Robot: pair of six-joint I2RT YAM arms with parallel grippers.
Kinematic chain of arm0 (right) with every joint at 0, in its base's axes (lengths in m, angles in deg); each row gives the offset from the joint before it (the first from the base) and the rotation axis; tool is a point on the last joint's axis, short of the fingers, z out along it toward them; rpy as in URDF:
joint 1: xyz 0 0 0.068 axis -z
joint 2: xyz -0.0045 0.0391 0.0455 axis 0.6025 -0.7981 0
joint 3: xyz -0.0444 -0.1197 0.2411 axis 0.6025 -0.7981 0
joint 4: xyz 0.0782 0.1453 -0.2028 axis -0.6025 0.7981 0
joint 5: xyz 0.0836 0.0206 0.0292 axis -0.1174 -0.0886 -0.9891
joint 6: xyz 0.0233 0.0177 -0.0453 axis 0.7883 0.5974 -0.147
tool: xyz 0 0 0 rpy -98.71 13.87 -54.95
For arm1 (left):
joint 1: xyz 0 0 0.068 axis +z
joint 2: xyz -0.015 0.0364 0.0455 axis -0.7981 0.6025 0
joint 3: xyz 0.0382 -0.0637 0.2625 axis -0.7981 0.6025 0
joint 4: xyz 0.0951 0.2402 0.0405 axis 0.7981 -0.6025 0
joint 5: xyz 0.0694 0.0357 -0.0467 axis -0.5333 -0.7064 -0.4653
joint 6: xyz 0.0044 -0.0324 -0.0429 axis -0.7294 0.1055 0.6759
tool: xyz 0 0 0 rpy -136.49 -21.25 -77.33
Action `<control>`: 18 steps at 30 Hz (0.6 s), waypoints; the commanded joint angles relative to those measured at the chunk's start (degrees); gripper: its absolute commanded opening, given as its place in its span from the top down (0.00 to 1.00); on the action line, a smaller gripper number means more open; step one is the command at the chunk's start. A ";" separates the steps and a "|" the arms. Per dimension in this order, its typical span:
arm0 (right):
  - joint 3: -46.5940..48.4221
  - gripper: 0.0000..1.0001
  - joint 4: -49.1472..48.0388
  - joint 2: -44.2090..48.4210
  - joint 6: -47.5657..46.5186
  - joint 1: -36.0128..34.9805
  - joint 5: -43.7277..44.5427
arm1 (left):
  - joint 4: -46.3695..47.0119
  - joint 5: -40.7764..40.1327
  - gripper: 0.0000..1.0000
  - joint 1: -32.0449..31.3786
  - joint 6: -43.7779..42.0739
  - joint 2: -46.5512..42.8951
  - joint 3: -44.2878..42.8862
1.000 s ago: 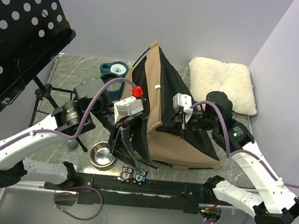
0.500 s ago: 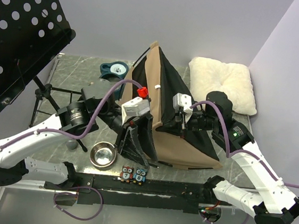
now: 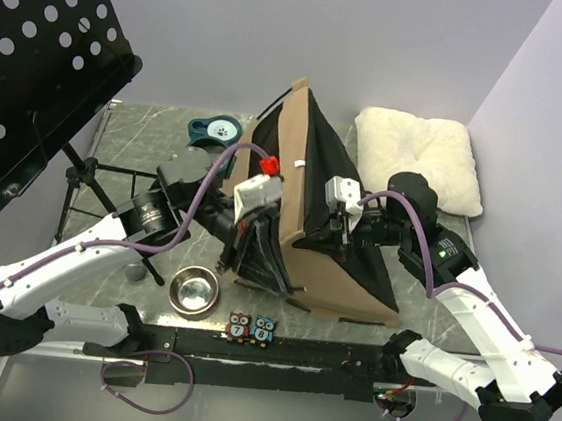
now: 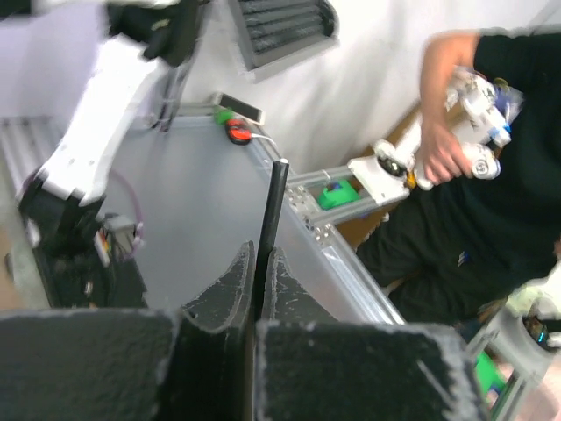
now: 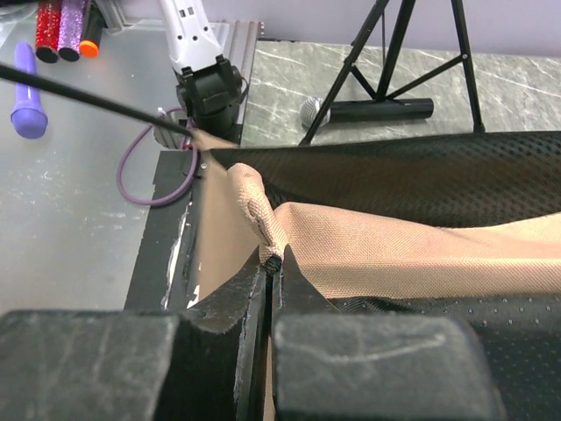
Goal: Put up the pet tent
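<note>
The pet tent [image 3: 291, 161], tan fabric with a black panel, stands tilted in the middle of the table in the top view. My left gripper [image 3: 247, 242] is at its near-left side. In the left wrist view that gripper [image 4: 260, 254] is shut on a thin black pole [image 4: 272, 210], which sticks up between the fingers. My right gripper [image 3: 336, 238] is at the tent's front edge. The right wrist view shows it [image 5: 273, 256] shut on the edge of the tan fabric [image 5: 394, 246], where a black pole end pokes out. Another pole [image 5: 88, 98] runs off to the upper left there.
A white fluffy cushion [image 3: 417, 157] lies at the back right. A blue pet bowl stand [image 3: 216, 129] sits left of the tent, toward the back, and a metal bowl [image 3: 193, 291] lies near the front left. A black perforated music stand [image 3: 36, 54] fills the left. Two owl figures [image 3: 251, 328] sit by the rail.
My left gripper has moved right toward the tent and shut on the pole. The tent's left side has lifted and its peak has shifted a little to the right. The right arm has barely moved.
</note>
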 commanded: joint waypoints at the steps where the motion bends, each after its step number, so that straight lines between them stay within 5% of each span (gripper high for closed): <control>1: 2.25 1.00 -4.48 2.13 0.68 0.39 -0.77 | 5.16 6.60 0.99 7.76 13.82 -2.77 7.88; 6: 1.29 1.00 -5.62 3.28 1.12 0.39 -1.47 | -11.97 4.33 0.99 11.37 3.80 -3.57 7.71; 11: -0.04 1.00 -7.21 4.59 2.26 0.48 -2.44 | -7.94 5.12 0.99 16.82 9.60 -5.15 12.28; 18: -0.56 1.00 -7.47 5.56 2.26 0.39 -2.62 | -11.98 2.40 0.99 17.97 6.96 -5.68 13.52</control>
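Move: The left hand pinches a black tent pole just short of its end. The beige corner pocket lies some 12 cm ahead of that hand, about level left to right and roughly 8 cm lower. From the left hand, the steel bowl is on the table about 25 cm to the left and 14 cm ahead, the owl toys about 8 cm left and 6 cm ahead, both some 40 cm down. The pocket is in the right hand's fingertips, sticking out about 2 cm left of its grip. Forward and down, with a lesser drift left, the left hand sweeps the pinched pole end some 10 cm in towards the corner pocket, easing off at the end, while its fingers swing about 15 degrees counter-clockwise to point more to the right. The right hand keeps its pinch on the pocket and lifts it by a mere 1.5 cm, drawing slightly back. ##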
